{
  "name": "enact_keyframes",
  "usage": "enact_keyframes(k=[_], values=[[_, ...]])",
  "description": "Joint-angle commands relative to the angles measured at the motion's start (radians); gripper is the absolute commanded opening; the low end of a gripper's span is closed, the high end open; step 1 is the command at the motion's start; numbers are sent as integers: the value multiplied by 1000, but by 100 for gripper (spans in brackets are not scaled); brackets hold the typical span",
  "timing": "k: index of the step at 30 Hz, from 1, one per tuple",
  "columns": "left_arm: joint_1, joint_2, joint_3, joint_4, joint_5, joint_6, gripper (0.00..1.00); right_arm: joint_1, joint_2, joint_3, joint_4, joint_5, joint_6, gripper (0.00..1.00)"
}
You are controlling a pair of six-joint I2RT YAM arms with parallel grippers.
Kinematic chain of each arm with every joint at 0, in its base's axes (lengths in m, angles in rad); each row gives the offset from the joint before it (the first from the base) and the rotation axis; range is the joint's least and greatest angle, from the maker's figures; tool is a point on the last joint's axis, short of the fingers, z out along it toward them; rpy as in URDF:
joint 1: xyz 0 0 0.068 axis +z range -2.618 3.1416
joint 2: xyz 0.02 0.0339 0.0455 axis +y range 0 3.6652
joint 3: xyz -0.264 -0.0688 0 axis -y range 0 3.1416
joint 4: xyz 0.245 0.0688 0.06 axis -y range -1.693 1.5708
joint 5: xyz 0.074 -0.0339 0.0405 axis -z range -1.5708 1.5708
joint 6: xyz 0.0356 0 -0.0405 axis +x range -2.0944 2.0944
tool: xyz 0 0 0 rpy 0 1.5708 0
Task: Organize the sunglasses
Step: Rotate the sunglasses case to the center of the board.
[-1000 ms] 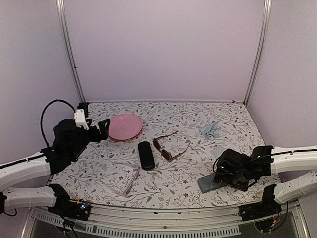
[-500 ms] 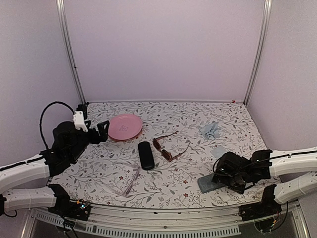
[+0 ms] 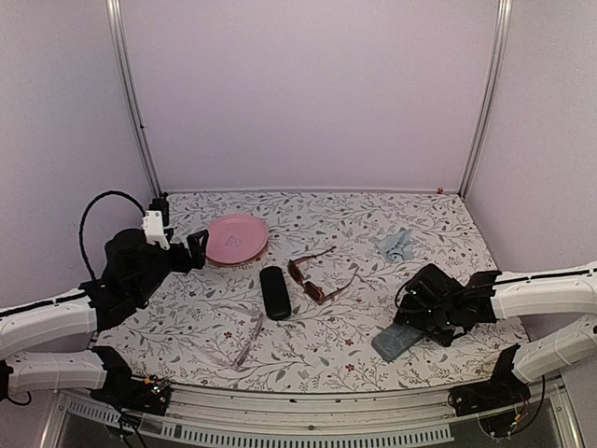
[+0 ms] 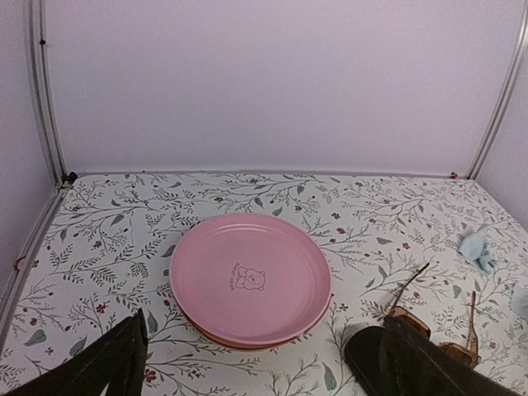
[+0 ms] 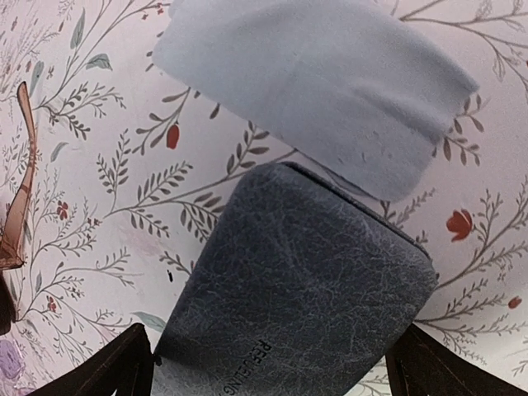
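The reddish-brown sunglasses lie open mid-table, next to a black oblong case. One of their thin arms shows in the right wrist view, and part of the frame in the left wrist view. The pale, near-transparent sunglasses lie near the front edge, left of centre. My left gripper hangs open beside a pink plate. My right gripper hovers open over a grey-blue case, its fingers wide on either side of the case's near end.
A pale blue cloth lies just beyond the grey-blue case. A second crumpled blue cloth sits further back right. The pink plate is straight ahead of the left gripper, with the black case at its right finger. Walls enclose three sides.
My right arm has shifted left and away from the front edge, so more of the grey-blue case shows. The left arm has barely moved. Both grippers stayed open.
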Motion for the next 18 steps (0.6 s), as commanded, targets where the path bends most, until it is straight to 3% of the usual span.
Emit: enact_keyframes(k=[1,13,18], values=[[-12,18,0,43,-2,15,99,-60,65,69,98,-9,-164,99],[-14,49,13,44,-10,40,99,-95,385,334,208,-195,-477,99],[-15,48,18,35,-4,36,99,-96,411,390,151,-224,-610,99]])
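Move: The glasses case sits low between the right hand's open fingers, its middle about 3 cm left and 2 cm back of the hand, 1 cm lower. The flat grey cloth lies some 8 cm straight ahead of this hand; the brown sunglasses are about 24 cm left and 13 cm ahead. From the idle left hand, the glasses case is roughly 45 cm to the right, 14 cm back and 19 cm below. Forward at first, then curving ever more to the left, the right hand sweeps low over the board, about 8 cm out and 9 cm left, towards the brown sunglasses. The wrist turns some 20 degrees counter-clockwise; the fingers stay wide open astride the glasses case, the right one still against its side, pushing it around as the hand works out towards its far end. ##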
